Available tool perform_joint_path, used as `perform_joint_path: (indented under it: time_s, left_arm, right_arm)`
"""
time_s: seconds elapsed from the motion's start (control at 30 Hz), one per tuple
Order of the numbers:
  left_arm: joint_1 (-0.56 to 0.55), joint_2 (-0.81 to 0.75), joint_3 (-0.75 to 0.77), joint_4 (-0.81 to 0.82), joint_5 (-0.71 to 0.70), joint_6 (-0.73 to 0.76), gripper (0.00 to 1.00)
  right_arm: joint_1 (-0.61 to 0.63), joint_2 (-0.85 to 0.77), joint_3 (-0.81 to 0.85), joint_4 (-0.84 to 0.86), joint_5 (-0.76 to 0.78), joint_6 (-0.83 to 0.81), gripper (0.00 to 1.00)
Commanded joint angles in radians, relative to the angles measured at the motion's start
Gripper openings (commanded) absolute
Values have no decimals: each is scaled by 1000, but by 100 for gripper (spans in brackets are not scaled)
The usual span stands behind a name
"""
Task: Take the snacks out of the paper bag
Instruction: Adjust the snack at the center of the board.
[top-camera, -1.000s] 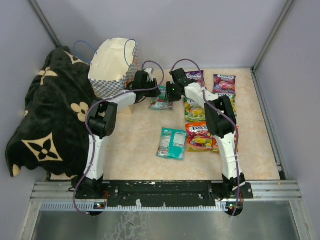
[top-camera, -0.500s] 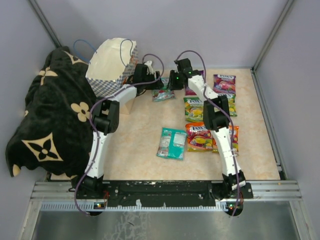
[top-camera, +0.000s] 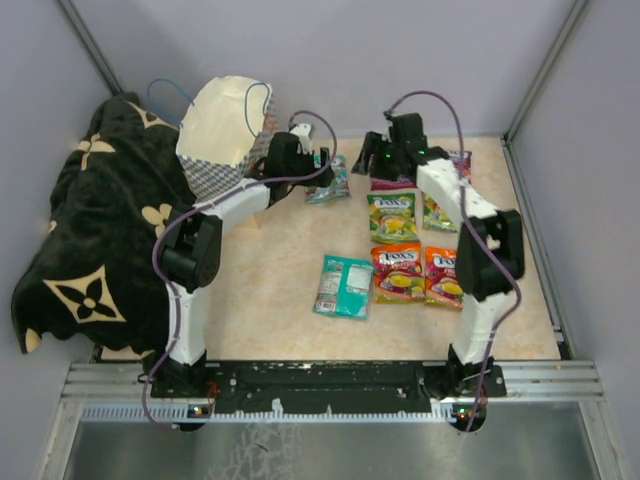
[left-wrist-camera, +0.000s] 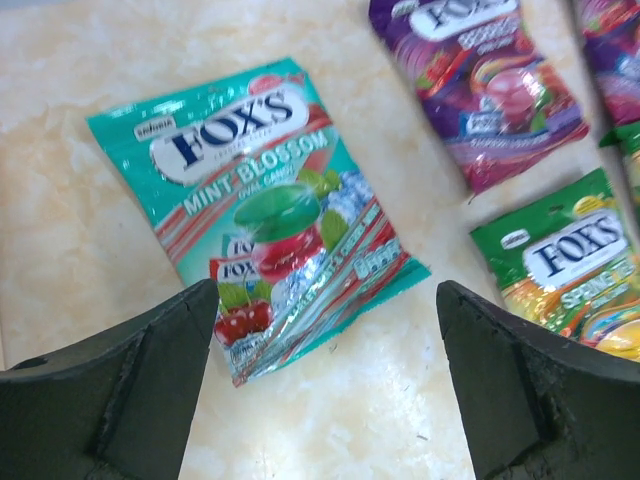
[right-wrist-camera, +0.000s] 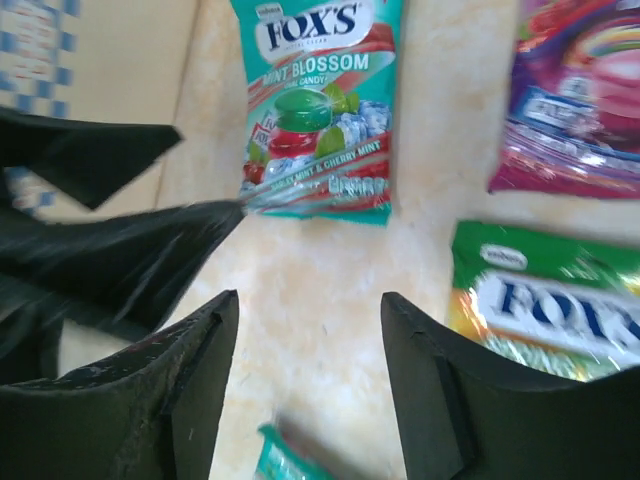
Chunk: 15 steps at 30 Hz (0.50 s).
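Note:
The checkered paper bag (top-camera: 225, 135) lies tilted at the back left, its cream inside facing up. A teal snack packet (left-wrist-camera: 265, 205) lies flat on the table just past my left gripper (left-wrist-camera: 325, 295), which is open and empty. The same teal packet (right-wrist-camera: 320, 110) lies ahead of my right gripper (right-wrist-camera: 307, 300), also open with nothing between its jaws. In the top view the left gripper (top-camera: 316, 165) and the right gripper (top-camera: 370, 160) flank that packet (top-camera: 330, 182). Several other snacks lie on the right: green (top-camera: 392, 217), orange-red (top-camera: 398, 272) and a second teal one (top-camera: 345, 286).
A black patterned blanket (top-camera: 90, 230) covers the left side, partly under the bag. A purple packet (left-wrist-camera: 490, 90) and a green packet (left-wrist-camera: 570, 260) lie right of the teal one. Grey walls close the back and sides.
Both grippers carried the teal packet toward the back, then opened and let it go. It now lies on the table, and the right arm has lifted, shifting slightly to the right.

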Motion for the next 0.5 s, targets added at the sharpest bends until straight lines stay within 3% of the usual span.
perform_joint_path:
  time_s: [0.0,0.2,0.47]
  left_arm:
    - [-23,25,-51,14,-86,15,96]
    - [-38,143,27,-14,-150,14,94]
    - [-38,306,264,-135,-164,58,94]
  right_arm:
    - [-71,-327,-228,191,32,69,63]
    - [-96,-575,-441,209,32,105,72]
    - [-96,-711,-594,168,23,85,78]
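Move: The mint bag lies about 6 cm ahead of the left hand and level with it sideways, some 10 cm below. The purple bag is about 13 cm to the right of the mint bag and 3 cm farther out, the green spring tea bag 13 cm right of it and 9 cm nearer. From the right hand the mint bag is roughly 5 cm ahead, 8 cm left and 11 cm down. Open left hand sinks about 9 cm towards the mint bag; right hand retreats back, up and right, opening. ##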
